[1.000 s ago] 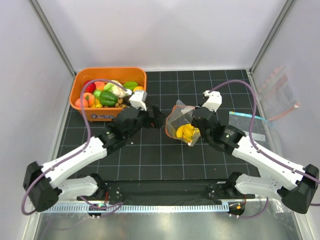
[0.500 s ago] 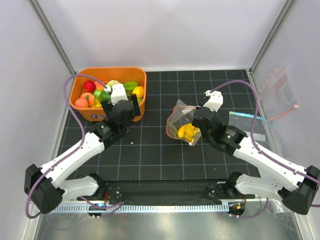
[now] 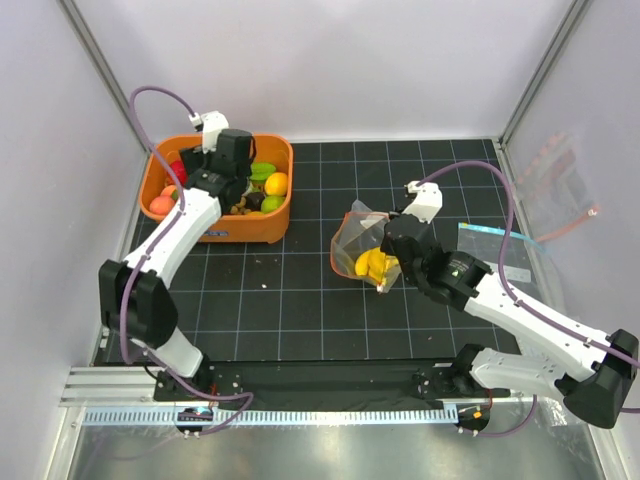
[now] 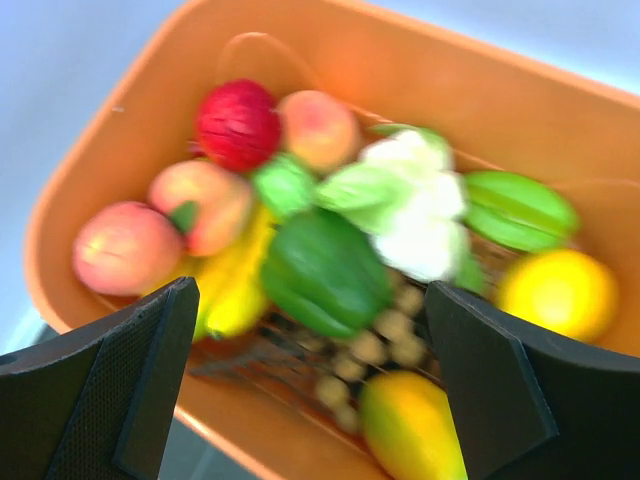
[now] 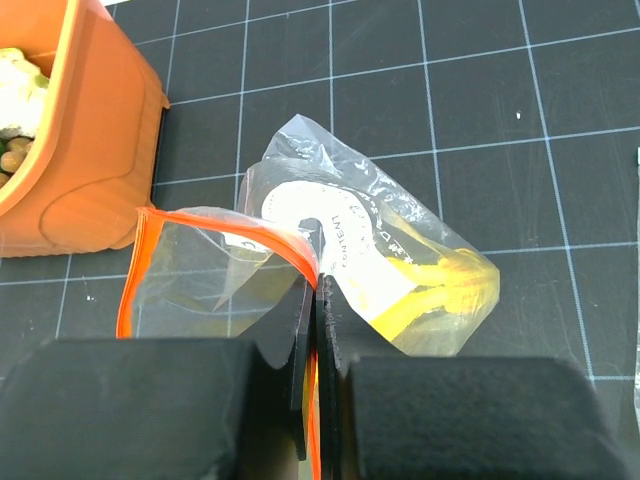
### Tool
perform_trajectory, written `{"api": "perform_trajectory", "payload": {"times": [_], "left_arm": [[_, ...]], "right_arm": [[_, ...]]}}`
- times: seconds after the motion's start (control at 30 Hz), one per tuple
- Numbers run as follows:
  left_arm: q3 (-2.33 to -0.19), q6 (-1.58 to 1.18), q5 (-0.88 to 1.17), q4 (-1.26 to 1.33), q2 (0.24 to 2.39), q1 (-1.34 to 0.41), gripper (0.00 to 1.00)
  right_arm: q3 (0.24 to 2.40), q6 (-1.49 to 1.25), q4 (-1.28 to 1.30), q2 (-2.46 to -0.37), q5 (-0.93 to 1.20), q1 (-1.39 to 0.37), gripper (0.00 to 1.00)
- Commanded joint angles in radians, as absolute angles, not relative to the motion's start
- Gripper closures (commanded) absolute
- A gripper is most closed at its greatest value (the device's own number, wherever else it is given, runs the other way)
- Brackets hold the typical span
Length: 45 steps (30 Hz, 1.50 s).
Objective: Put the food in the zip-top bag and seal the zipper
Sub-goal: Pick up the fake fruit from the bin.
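The food (image 3: 262,180) fills an orange bin (image 3: 215,232) at the back left. My left gripper (image 3: 228,178) hangs above it, open and empty. In the left wrist view its fingers (image 4: 130,380) frame a green pepper (image 4: 320,270), with a red apple (image 4: 238,122), peaches (image 4: 118,248) and white cauliflower (image 4: 420,215) beyond. The zip-top bag (image 3: 355,235) stands mid-table with a yellow banana (image 3: 375,265) inside. My right gripper (image 3: 389,227) is shut on the bag's mouth edge. The right wrist view shows the gripper (image 5: 316,290) pinching the red-orange zipper (image 5: 230,225), mouth gaping left.
A flat clear bag with a light-blue edge (image 3: 495,240) lies on the black grid mat to the right. Another clear bag (image 3: 560,190) rests against the right wall. The bin's corner (image 5: 80,150) sits close to the left of the held bag.
My left arm has swung away from the bag, left and back, and now hangs over the bin with its jaws wide. The right gripper and the bag have stayed put.
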<state>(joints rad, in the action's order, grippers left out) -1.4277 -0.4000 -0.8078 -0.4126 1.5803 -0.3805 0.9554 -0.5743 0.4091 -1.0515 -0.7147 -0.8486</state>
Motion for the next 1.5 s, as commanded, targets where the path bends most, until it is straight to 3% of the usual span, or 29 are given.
{"api": "perform_trajectory", "payload": {"times": [0.0, 0.57, 1.17, 1.2, 1.33, 1.47], "left_arm": [[-1.512, -0.331, -0.827, -0.477, 1.640, -0.304, 0.00], [-1.736, -0.267, -0.727, -0.400, 2.003, -0.107, 0.00], [-1.856, -0.259, -0.767, -0.299, 2.194, -0.018, 0.00], [-1.855, -0.256, -0.767, -0.290, 2.195, -0.012, 0.02], [-1.801, -0.284, -0.765, -0.247, 2.174, -0.005, 0.38], [-1.730, -0.336, -0.746, -0.222, 2.113, -0.006, 0.52]], "right_arm": [[0.954, -0.568, 0.351, -1.032, -0.716, -0.847, 0.99], [0.951, -0.577, 0.336, -1.008, -0.661, -0.847, 0.99], [0.937, -0.586, 0.331, -0.969, -0.652, -0.847, 0.99], [0.937, -0.584, 0.330, -0.969, -0.650, -0.847, 0.99], [0.940, -0.587, 0.331, -0.973, -0.640, -0.847, 0.99], [0.937, -0.589, 0.330, -0.973, -0.640, -0.847, 0.99]]}}
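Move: The red fruit lies in the bin's far left corner, roughly 12 cm ahead of the left hand, 15 cm to its left and 13 cm below. One peach is about 5 cm to the fruit's right, another some 6 cm nearer the base; the green pepper is about 9 cm to the fruit's right and 7 cm nearer. From the right hand the red fruit is some 24 cm ahead, 46 cm left and 12 cm lower. Leftward first, then forward and down into the bin's far left corner, the left hand travels about 15 cm left, 12 cm forward and 12 cm down to the red fruit, turning some 15 degrees counter-clockwise and tipping slightly down. The fingers stay wide open until they straddle the fruit, then close by about a third and pinch its two sides. ##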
